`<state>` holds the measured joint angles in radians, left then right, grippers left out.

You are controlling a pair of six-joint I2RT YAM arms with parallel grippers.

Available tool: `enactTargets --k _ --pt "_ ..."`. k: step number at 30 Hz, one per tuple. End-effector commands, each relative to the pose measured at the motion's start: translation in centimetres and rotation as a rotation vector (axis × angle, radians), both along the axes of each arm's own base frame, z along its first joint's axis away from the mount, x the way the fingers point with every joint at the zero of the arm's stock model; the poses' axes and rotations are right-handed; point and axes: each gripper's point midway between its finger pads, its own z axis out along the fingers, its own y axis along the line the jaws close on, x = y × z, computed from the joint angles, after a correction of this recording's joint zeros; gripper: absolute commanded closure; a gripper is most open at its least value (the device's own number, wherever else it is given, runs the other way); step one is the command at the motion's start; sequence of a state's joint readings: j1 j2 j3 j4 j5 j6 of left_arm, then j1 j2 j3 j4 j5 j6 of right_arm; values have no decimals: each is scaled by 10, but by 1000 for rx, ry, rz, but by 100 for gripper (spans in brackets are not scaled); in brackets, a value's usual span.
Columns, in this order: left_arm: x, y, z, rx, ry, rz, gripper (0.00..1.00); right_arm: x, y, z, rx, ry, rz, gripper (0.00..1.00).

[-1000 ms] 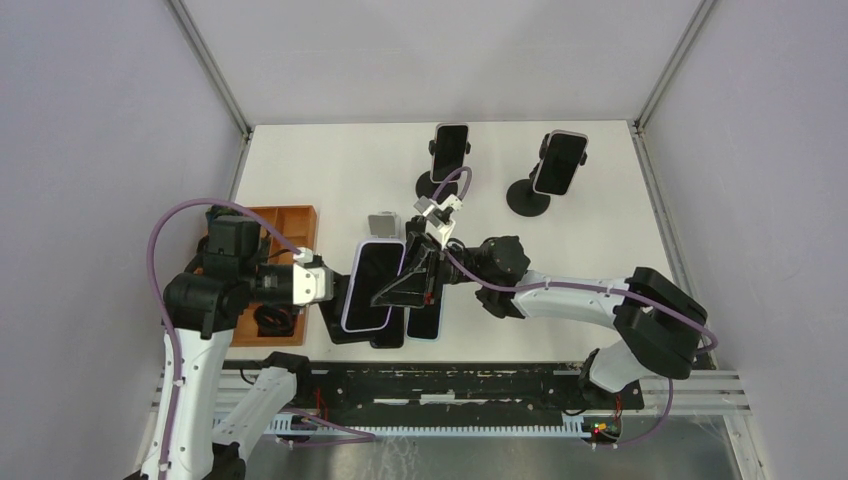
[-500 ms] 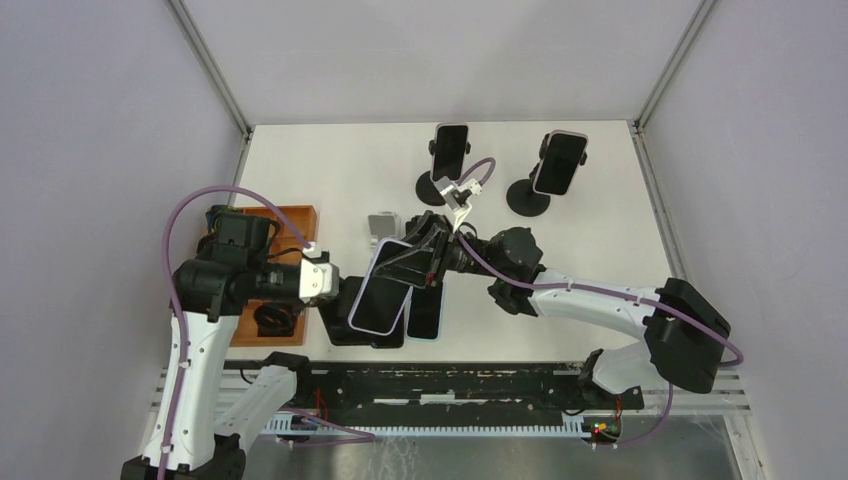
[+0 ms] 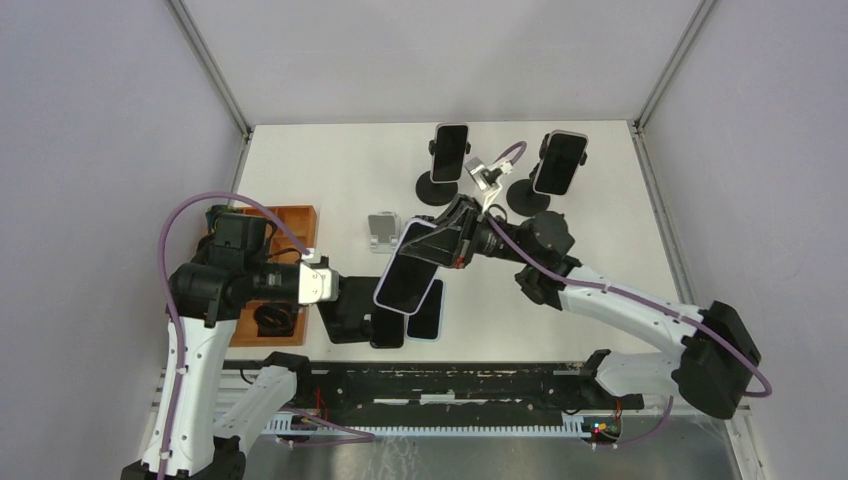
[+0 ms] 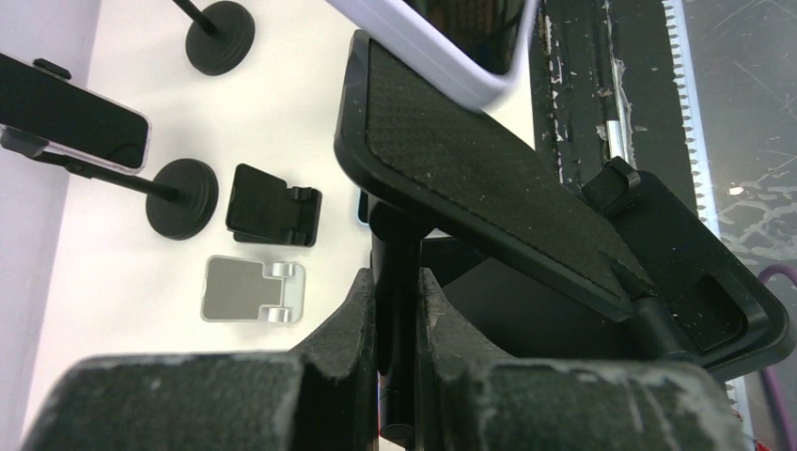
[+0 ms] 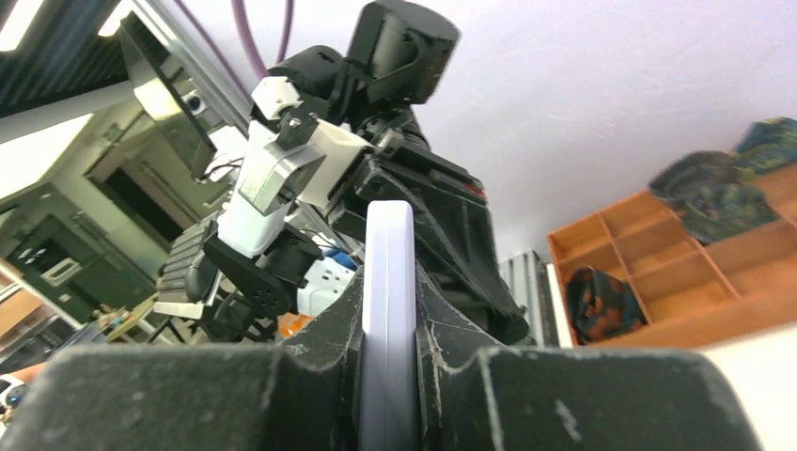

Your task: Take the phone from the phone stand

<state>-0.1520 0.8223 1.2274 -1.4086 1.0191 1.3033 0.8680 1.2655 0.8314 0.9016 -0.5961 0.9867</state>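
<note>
The phone (image 3: 410,277), dark-screened in a lavender case, hangs tilted above the table with my right gripper (image 3: 452,240) shut on its upper end. In the right wrist view its pale edge (image 5: 388,272) sits pinched between my fingers. The black phone stand (image 3: 350,312) is just left of it and below, its ribbed cradle (image 4: 470,178) bare. My left gripper (image 4: 397,287) is shut on the stand's thin stem (image 4: 395,240), well above the table at the front left (image 3: 335,292). A corner of the phone (image 4: 442,42) floats above the cradle's top end, apart from it.
Two more phones on round-based stands (image 3: 450,152) (image 3: 558,163) stand at the back. A small silver stand (image 3: 382,230) and a small black one (image 4: 273,207) sit mid-table. An orange compartment tray (image 3: 280,222) lies at the left. Two flat phones (image 3: 428,318) lie near the front edge.
My right gripper has lifted the phone up and to the right, off the stand's cradle. The left gripper has held the stand in place, shifting only slightly.
</note>
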Motion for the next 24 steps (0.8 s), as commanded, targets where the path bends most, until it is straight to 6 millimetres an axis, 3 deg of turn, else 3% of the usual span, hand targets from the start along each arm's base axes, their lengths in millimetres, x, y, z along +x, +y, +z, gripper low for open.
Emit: enactTargets --k 1,6,10,13,17,24 --pt "-6 -5 20 -40 -119 -56 98 20 -27 -16 -153 -8 -101 100" --pt "-5 -8 27 -60 -156 -67 98 35 -55 -137 -537 170 -171 100" --pt "-6 -10 32 -77 -171 -76 98 32 -82 -205 -759 269 -204 100" --pt "-7 -10 33 -82 -175 -77 98 34 -95 -228 -860 271 -239 100" --pt "-7 -9 34 -77 -181 -70 98 33 -105 -244 -937 265 -252 100" --pt "-9 -10 31 -85 -160 -69 98 32 -101 -283 -992 333 -191 100"
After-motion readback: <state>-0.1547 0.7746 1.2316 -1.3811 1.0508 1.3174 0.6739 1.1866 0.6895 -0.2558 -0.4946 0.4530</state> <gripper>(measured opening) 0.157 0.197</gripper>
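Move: The right hand holds the lavender-framed phone high over the table. Its goal, the bare spot right of the light-blue phone, lies about 33 cm below, 9 cm to the right and 5 cm back. Down at table level, the light-blue phone is 5 cm back and 2 cm left, the black phone 5 cm back and 10 cm left, and the small black stand 9 cm ahead and 3 cm left. From the left hand, the spot is some 25 cm right, about level fore-and-aft and 22 cm below. Bring the right gripper, still pinching the lavender-framed phone, briefly out to the right and forward, then swiftly down some 27 cm, ending about 10 cm farther right over the bare spot. As it sinks, roll the wrist nearly 60 degrees so the fingers swing from pointing left and slightly up to left and down, easing near the bottom. Keep the left fingers shut on the other black stand. ##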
